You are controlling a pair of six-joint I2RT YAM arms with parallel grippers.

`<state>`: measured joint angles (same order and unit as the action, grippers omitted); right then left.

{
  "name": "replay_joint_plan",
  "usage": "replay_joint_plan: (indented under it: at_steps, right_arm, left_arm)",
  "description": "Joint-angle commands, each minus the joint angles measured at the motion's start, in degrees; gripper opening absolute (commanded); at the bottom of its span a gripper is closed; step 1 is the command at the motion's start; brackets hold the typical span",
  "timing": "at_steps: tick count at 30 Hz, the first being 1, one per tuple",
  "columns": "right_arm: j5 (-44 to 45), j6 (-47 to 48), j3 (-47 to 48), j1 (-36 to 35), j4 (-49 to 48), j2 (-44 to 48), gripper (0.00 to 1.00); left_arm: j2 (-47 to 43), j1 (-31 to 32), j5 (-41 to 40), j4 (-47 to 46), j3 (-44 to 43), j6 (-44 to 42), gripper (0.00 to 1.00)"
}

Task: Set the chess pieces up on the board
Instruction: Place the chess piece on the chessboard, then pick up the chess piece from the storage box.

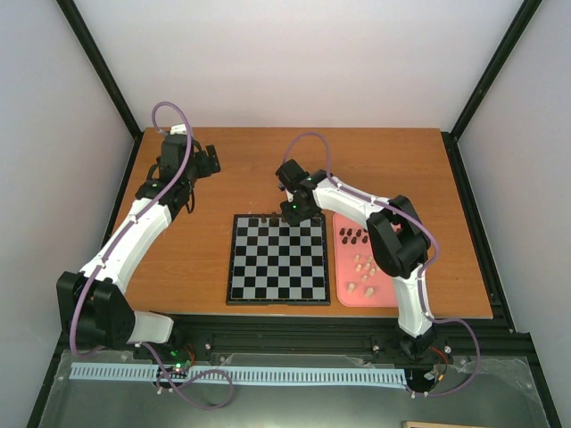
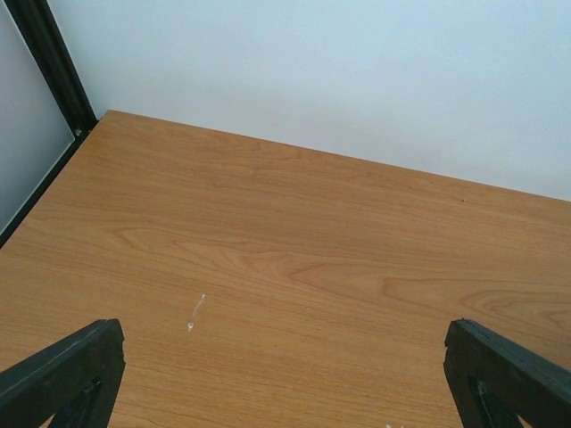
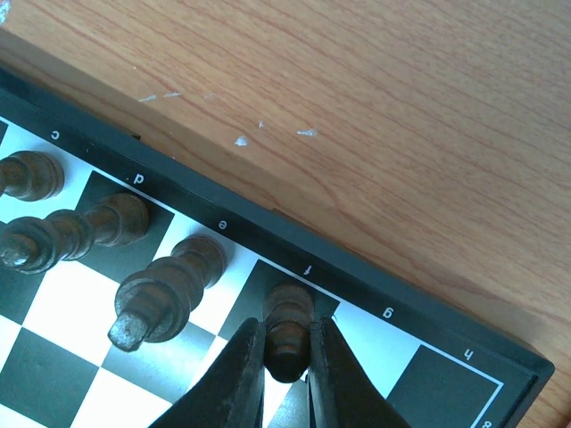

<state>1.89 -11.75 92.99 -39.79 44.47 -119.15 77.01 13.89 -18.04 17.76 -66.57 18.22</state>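
Observation:
The black-and-silver board [image 1: 277,268] lies in the middle of the table. My right gripper [image 3: 287,357] is shut on a dark chess piece [image 3: 287,332] that stands on the dark square marked f in the board's far row [image 3: 357,300]. Three more dark pieces [image 3: 168,287] stand in that row to its left. From above, the right gripper [image 1: 293,214] is over the board's far edge. My left gripper [image 2: 285,383] is open over bare wood, its fingers [image 2: 70,370] wide apart. It hangs far left of the board [image 1: 208,161].
A pink tray [image 1: 344,287] lies right of the board, with dark pieces [image 1: 352,237] at its far end and pale pieces [image 1: 361,266] nearer. The right arm's elbow [image 1: 397,236] hangs over the tray. White walls and black frame posts close in the table.

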Motion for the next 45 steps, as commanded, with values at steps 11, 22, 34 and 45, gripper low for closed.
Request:
replay_joint_plan:
  at_steps: [11,22,34,45]
  right_arm:
    - [0.7,1.2,-0.5,-0.4,-0.4,0.9,0.25]
    - [1.0,1.7,-3.8,-0.8,-2.5,7.2,0.46]
    - [4.7,1.3,-8.4,-0.7,-2.6,14.1,0.50]
    - [6.7,0.4,-11.2,0.7,-4.3,11.2,0.53]
  left_arm:
    - [0.3,0.2,-0.7,-0.7,-0.1,-0.4,1.00]
    - [0.4,0.1,-0.5,-0.7,-0.2,-0.4,1.00]
    - [0.5,0.2,-0.5,-0.7,-0.2,-0.4,1.00]
    - [0.4,0.2,-0.5,-0.6,-0.2,-0.4,1.00]
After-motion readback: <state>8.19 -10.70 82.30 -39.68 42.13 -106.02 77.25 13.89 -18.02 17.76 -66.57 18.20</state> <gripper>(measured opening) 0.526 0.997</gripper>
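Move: The right hand holds the dark chess piece straight over the f8 square in the board's far row, with that square about 3 cm below the hand. The tall piece on e8 stands roughly 3 cm to the left, the d8 piece about 6 cm to the left, and both are level with the hand fore and aft. The pink tray's middle lies some 20 cm to the right and 12 cm back. From the idle left hand, f8 is about 22 cm right, 6 cm back and 24 cm down. The right hand first stays almost in place over f8 while its fingers part from nearly shut to about half open, letting go of the chess piece with a slight drift back and right. It then rises straight clear by some 5 cm, its fingertips swinging outward a little (under 10 degrees), and swings about 4 cm in all to the right, away from the tall piece and towards the tray, sinking about a centimetre at the end with the fingers still half open. ##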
